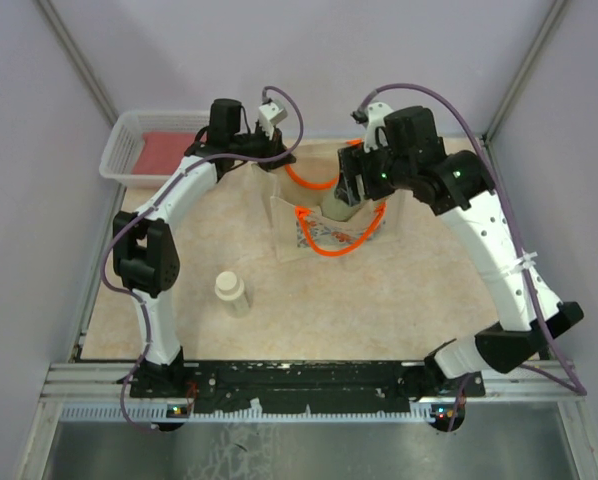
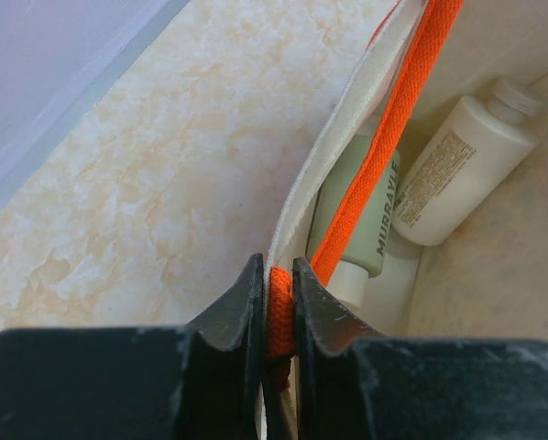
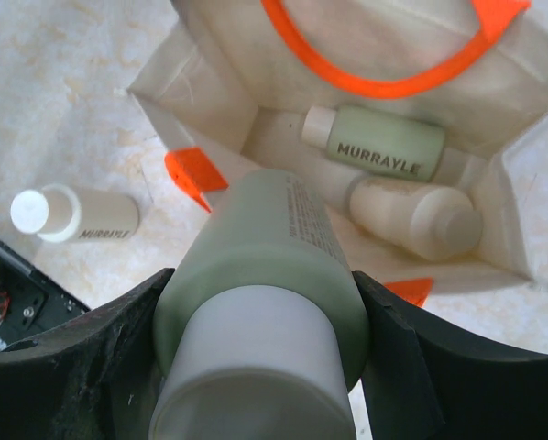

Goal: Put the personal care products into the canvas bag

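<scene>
The beige canvas bag point(image 1: 287, 228) stands open at the table's back centre. My left gripper point(image 2: 277, 275) is shut on its orange handle point(image 2: 393, 128) at the rim of the bag point(image 2: 347, 128). My right gripper point(image 3: 263, 278) is shut on a pale green bottle point(image 3: 265, 238), held over the bag's opening point(image 3: 201, 82). Inside the bag lie a second green bottle point(image 3: 384, 147) and a cream bottle point(image 3: 416, 215), both also seen in the left wrist view. Another cream bottle point(image 1: 231, 290) stands on the table in front of the bag, to the left.
A white mesh basket point(image 1: 129, 150) with a red flat item point(image 1: 169, 150) sits at the back left corner. Purple walls and metal posts enclose the table. The black rail with the arm bases point(image 1: 299, 380) runs along the near edge.
</scene>
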Available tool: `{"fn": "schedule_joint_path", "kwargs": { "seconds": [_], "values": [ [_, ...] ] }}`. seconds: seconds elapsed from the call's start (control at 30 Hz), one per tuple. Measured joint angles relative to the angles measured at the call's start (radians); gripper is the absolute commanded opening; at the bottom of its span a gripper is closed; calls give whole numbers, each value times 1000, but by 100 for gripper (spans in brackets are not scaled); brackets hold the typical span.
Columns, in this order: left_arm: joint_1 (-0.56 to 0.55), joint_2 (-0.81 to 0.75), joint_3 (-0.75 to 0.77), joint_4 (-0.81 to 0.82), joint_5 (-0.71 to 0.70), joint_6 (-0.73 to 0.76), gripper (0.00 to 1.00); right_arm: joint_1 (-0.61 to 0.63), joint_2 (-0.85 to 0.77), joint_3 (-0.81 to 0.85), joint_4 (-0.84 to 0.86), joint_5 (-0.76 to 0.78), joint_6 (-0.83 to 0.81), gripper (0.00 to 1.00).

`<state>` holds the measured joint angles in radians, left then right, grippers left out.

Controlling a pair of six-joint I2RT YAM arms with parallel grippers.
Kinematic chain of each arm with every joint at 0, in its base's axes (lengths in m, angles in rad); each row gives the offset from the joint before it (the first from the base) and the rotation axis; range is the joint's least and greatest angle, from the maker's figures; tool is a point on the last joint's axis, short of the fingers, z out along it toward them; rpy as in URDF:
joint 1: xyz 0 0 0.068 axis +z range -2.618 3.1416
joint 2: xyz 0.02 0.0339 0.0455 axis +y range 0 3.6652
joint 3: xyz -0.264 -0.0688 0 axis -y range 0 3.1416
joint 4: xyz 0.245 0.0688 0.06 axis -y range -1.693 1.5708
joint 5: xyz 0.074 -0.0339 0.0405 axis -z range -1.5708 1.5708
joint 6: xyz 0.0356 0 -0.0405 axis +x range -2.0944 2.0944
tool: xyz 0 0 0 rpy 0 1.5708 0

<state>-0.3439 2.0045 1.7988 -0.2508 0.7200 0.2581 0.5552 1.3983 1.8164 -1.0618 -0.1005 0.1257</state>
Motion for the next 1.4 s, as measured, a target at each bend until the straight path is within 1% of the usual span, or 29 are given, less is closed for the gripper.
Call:
{"fn": "schedule_joint_path", "kwargs": {
  "seconds": [0.13, 0.37, 0.5, 0.6, 0.77, 0.97, 1.2, 1.4],
  "values": [
    [0, 0, 3, -3, 8, 0, 0, -23, 70, 51, 40, -12, -29, 0],
    [0, 6, 26, -29, 21, 0, 0, -40, 192, 45, 130, -19, -61, 0],
    [0, 6, 33, -43, 32, -3, 0, -41, 224, -58, 239, -30, -66, 0],
    [0, 6, 33, -45, 42, -8, 0, -41, 240, -143, 290, -39, -64, 0],
    [0, 5, 33, -45, 48, -19, 0, -40, 286, -248, 420, -77, -23, 0],
    [0, 2, 28, -45, 48, -27, 0, -12, 347, -270, 517, -77, 12, 0],
    [0, -10, 21, -50, 47, -34, 0, 64, 443, -254, 554, -62, 18, 0],
    [0, -11, 21, -56, 47, -35, 0, 86, 505, -204, 523, -39, 17, 0]
  ]
}}
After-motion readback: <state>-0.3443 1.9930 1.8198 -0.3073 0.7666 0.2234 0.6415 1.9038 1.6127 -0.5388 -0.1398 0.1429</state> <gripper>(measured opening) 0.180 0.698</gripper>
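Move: The right hand, high up, holds the green bottle; the canvas bag it goes to has its middle about 11 cm ahead, 5 cm left and 24 cm below. Inside, the lying Murrayle bottle is about 11 cm ahead and 5 cm left, with the lying white bottle some 8 cm ahead and level sideways, both 31 cm down. The left hand, pinching the rim, has the bag's middle roughly 9 cm back, 8 cm right and 12 cm below. Forward about 8 cm over the bag, then mostly down, some 20 cm in all, while swinging about 12 cm left, the right hand carries the green bottle into the bag's left end, left of the two lying bottles. Its wrist tips down some 10 degrees and the fingers keep their hold. The left hand still pinches the far-left rim with the orange handle, easing slightly back. ##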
